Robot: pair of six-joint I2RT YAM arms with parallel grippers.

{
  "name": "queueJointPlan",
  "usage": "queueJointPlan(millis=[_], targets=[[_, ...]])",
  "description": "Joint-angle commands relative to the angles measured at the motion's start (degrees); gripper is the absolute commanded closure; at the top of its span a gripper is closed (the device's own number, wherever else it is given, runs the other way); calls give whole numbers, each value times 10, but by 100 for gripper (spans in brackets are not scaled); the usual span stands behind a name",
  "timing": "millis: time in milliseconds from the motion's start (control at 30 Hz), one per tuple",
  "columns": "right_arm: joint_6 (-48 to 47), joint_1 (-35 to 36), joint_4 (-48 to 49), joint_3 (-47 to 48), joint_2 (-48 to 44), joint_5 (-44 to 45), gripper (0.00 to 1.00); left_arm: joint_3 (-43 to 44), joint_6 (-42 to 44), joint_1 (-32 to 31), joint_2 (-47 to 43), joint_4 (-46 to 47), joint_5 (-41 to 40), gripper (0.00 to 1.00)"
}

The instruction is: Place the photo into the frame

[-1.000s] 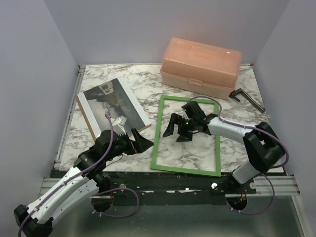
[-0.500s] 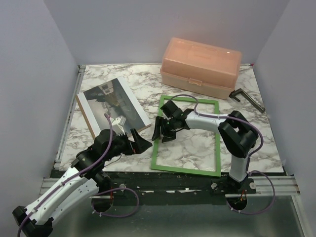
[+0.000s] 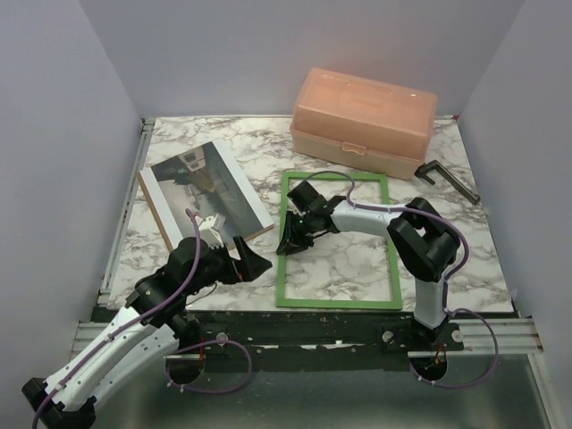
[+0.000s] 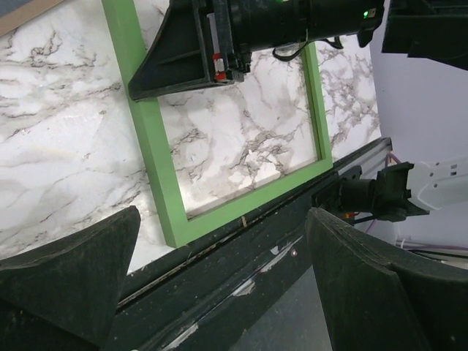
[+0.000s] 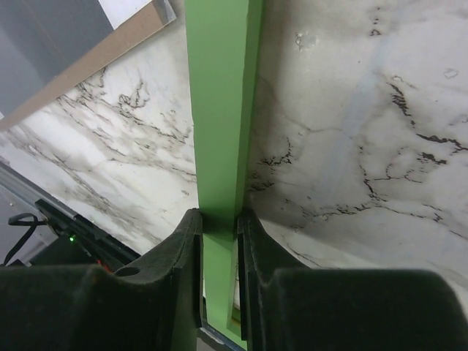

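The green frame lies flat on the marble table, right of centre. My right gripper reaches over to the frame's left rail and is shut on it; in the right wrist view the green rail sits pinched between both pads of that gripper. The photo lies face up at the left on a brown backing panel. My left gripper hovers open and empty just left of the frame's near left corner, above the table's front edge, with its own jaws spread wide.
A peach plastic box stands at the back right. A dark L-shaped tool lies right of it. The black front rail runs along the table's near edge. Purple walls close in both sides.
My right gripper has swung left from the frame's middle to its left rail and shut on it. The frame has turned slightly. The left arm has barely moved.
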Motion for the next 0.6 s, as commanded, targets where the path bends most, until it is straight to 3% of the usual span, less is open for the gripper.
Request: queueJointPlan(millis=[0, 367, 567], targets=[[-12, 5, -3, -11, -17, 5, 91, -13, -2, 3, -1, -18, -10, 1], [3, 4, 15, -12, -132, -85, 93, -24, -27, 4, 35, 17, 22, 1], [16, 5, 18, -6, -170, -129, 93, -71, -56, 10, 26, 133, 104, 2]])
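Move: The right hand already grips the green frame's left bar close to the table; the photo's middle lies about 11 cm ahead and 20 cm left of it at nearly its height, and the pink box about 26 cm ahead and 19 cm right. For the open left hand, the frame's near left corner is roughly 5 cm back, 5 cm right and 15 cm below, with the photo 21 cm ahead, 15 cm left and as low. Upward, slowly at first and then fast, the right hand lifts the pinched left bar about 10 cm, easing back a little towards the base and rolling some 15 degrees so its left side rises. The left hand, fingers still wide open, sinks nearly 3 cm towards the rising near left corner without closing on it. ##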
